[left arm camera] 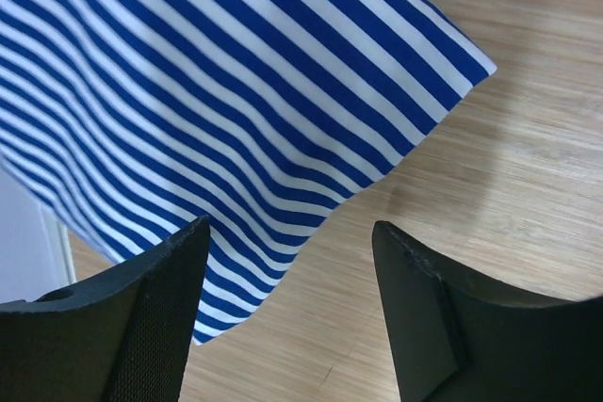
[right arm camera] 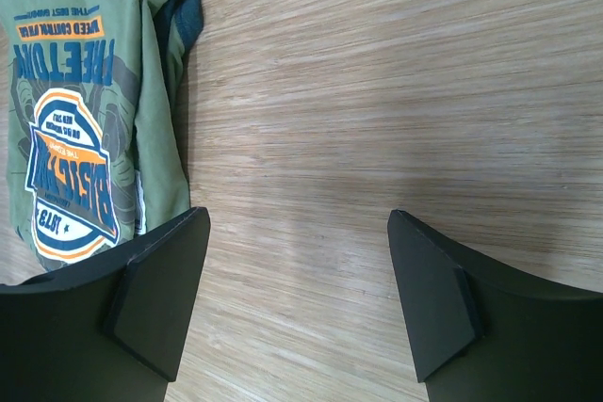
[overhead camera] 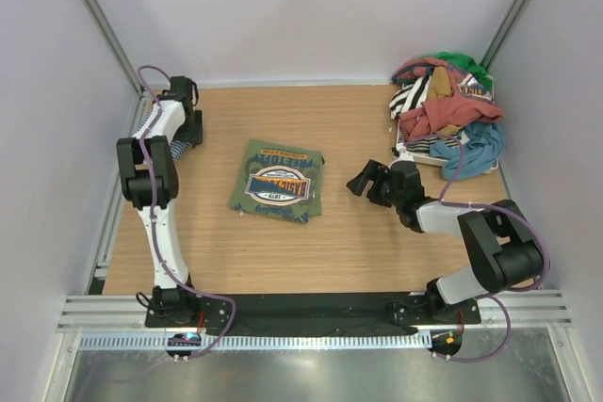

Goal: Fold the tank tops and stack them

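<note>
A tank top with thin navy-and-white stripes [left arm camera: 236,91] lies at the table's far left; only a small bit of it [overhead camera: 180,151] shows under the left arm from above. My left gripper [left arm camera: 292,265] hovers over its lower edge, open, with part of it between the fingers; it [overhead camera: 187,136] sits by the left wall. An olive green tank top [overhead camera: 276,181] with a printed badge lies folded in the middle of the table, its navy trim [right arm camera: 184,16] showing at one corner. My right gripper [overhead camera: 364,182] is open over bare wood just right of that green top [right arm camera: 85,120].
A heap of mixed garments [overhead camera: 448,115] fills a white tray [overhead camera: 407,150] at the back right corner. White walls close in the wooden table [overhead camera: 339,233] on three sides. A metal rail [overhead camera: 311,313] runs along the near edge.
</note>
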Motion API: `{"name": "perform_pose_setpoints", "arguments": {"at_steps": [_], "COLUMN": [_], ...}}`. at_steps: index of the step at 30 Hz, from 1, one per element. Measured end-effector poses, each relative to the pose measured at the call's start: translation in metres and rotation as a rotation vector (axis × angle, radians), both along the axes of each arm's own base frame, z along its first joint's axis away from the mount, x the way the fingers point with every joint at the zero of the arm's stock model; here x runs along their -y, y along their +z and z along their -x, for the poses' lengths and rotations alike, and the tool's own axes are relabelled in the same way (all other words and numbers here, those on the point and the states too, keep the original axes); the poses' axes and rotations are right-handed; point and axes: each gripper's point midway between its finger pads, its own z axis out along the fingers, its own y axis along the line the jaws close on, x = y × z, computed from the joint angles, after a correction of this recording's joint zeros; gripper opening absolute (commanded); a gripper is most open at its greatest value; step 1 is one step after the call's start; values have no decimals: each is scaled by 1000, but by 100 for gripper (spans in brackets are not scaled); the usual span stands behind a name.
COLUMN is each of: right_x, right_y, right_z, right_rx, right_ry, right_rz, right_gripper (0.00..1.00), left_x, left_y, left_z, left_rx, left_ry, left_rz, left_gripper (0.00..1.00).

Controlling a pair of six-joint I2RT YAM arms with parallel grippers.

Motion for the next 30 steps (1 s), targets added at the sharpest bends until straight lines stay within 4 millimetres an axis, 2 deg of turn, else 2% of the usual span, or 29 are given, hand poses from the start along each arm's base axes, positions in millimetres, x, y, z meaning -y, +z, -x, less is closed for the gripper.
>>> {"name": "perform_pose_setpoints", "arguments": {"at_steps": [4,6,9,10,17,19,25,30], "right_x": [0,0,0,0,0,0,0,-1], "right_y": [0,0,0,0,0,0,0,0], "right_z": [0,0,0,0,0,0,0,0], "right_rx": [-1,-1,-1,-2,-2,-2,-2,-2], "right_ry": [0,0,0,0,0,1,2,3], "right_rz": [-1,-1,0,-1,0,-1,-2,-2], "right_gripper": [82,82,82,82,82,82,82,82], "left_x": [3,3,0,-2,-14,-15,-11,12], "left_y": [-19,-18,-20,-20,-26,-27,-26,-23], "left_z": [4,4,4,3,-2,-2,0,7], "left_rx": [-46,-45,-54,-55,-72,-71,-66,-67], "left_ry": [-7,-9,-4,-1,36,48,87,135], "left_rz": [7,3,-15,-24,-88,-93,-58,51], "left_gripper": [64,64,57,47,14,0,0,0]}}
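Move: The folded striped tank top lies with its middle about 6 cm to the left hand's left, some 2 cm farther out and 4 cm below, its near right edge roughly under the open fingers. The folded green tank top is about 27 cm to that hand's right, 16 cm back and 4 cm down. From the idle right hand, the striped one lies some 57 cm left, 18 cm ahead and 3 cm lower. The striped tank top's near right edge is pinched by the left hand, which sinks roughly 3 cm onto it and slides a little left while the half-open fingers close fully. Keeping its grip on the cloth, the hand then heads about 3 cm right, drawing back slightly, and turns some 5 degrees counter-clockwise. ##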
